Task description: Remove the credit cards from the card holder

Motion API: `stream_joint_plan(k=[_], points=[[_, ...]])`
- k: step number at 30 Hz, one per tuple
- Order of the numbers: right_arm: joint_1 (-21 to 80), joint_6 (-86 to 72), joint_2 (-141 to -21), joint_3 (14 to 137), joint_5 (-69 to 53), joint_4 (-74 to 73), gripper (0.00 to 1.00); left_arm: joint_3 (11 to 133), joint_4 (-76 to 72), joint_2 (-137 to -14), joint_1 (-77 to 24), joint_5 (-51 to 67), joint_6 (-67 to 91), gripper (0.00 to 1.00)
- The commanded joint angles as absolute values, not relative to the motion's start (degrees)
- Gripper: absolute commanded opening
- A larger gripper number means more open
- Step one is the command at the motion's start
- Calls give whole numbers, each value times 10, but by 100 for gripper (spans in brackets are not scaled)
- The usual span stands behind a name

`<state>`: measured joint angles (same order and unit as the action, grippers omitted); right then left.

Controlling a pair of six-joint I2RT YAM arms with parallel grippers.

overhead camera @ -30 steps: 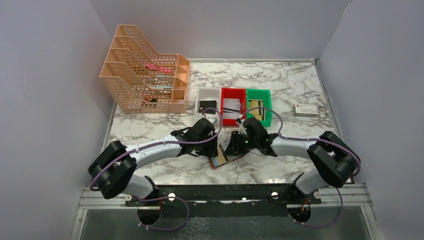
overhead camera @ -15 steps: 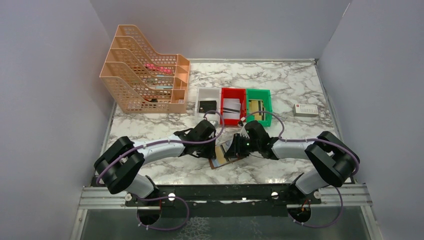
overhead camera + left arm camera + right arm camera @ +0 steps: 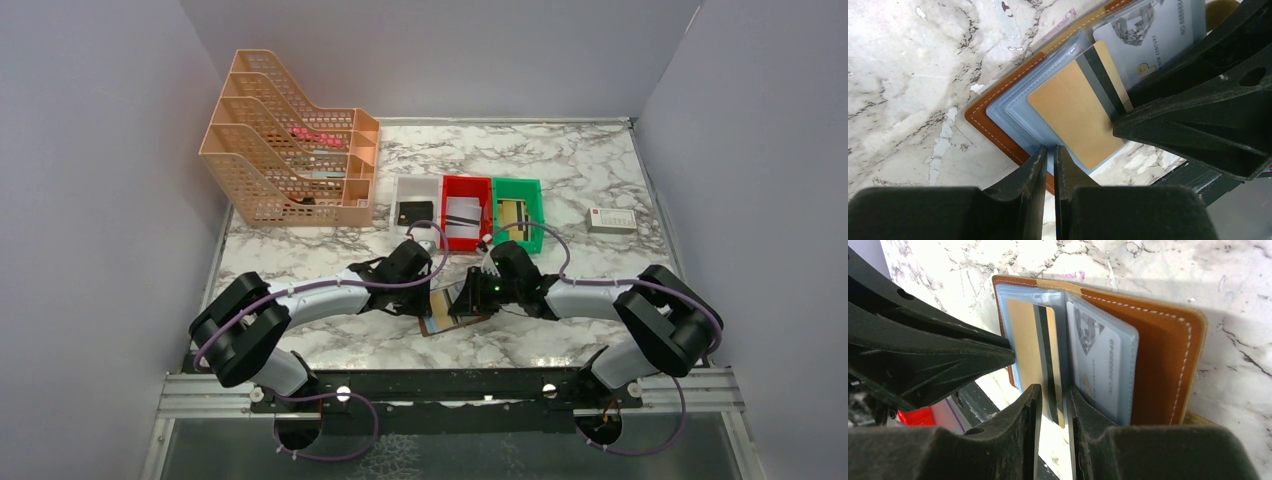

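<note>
The brown card holder (image 3: pixel 438 322) lies open on the marble table between both grippers. Its pale blue sleeves show in the left wrist view (image 3: pixel 1013 112) and the right wrist view (image 3: pixel 1158 365). A gold card with a dark stripe (image 3: pixel 1073 115) sticks partly out of one sleeve (image 3: pixel 1025 340). A grey-white card (image 3: pixel 1095 360) sits in the neighbouring sleeve. My left gripper (image 3: pixel 1049 150) is shut on the holder's sleeve edge. My right gripper (image 3: pixel 1054 390) is narrowly open, its fingers either side of the gold card's protruding end.
A white bin (image 3: pixel 400 185), a red bin (image 3: pixel 447 200) and a green bin (image 3: pixel 537 205), each with cards inside, stand just behind the grippers. An orange mesh file rack (image 3: pixel 290 140) is at the back left. A small white box (image 3: pixel 611 220) lies at the right.
My left gripper has closed. Both grippers have stayed at the holder, which has hardly moved.
</note>
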<state>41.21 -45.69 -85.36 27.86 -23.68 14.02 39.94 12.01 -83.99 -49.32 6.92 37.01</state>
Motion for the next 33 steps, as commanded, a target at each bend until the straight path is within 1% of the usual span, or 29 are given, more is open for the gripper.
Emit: stream_joint_plan(k=[1, 7, 10, 16, 21, 26, 33], points=[[408, -471, -834, 263, -252, 164, 27, 392, 147, -866, -495, 27, 355, 15], [392, -482, -822, 250, -271, 186, 22, 394, 152, -867, -495, 21, 355, 15], [384, -490, -819, 237, -285, 210, 15, 397, 156, -869, -495, 19, 353, 15], [373, -494, -822, 225, -300, 226, 9, 404, 159, -877, -496, 17, 349, 15], [363, -486, -810, 221, -281, 202, 6, 406, 162, -880, -496, 15, 347, 14], [357, -460, -773, 228, -233, 137, 6, 406, 165, -880, -496, 10, 347, 14], [348, -443, -728, 228, -201, 83, 5, 416, 171, -887, -496, 4, 343, 14]])
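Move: The gold card's middle is about 3 cm left of the right hand and 1 cm ahead, roughly 1 cm lower; its right edge is already between those parted fingers. The white card in the clear sleeve is about 3 cm right and 1 cm ahead of that hand, the red tray some 21 cm ahead and 1 cm right. From the left hand, resting on the holder's left leaf, the holder's middle is 6 cm right and 1 cm ahead, and the gold card is 4 cm right and 1 cm ahead. The right fingers close on the gold card's raised right edge and pinch it, easing about 1 cm right and 1 cm up as they shut, then pull on to the right and up, away from the left hand: some 3 cm right and 2 cm up altogether, with a little forward at the end. The left hand's nearly shut tips keep resting on the holder's left leaf, creeping about 1 cm forward. ##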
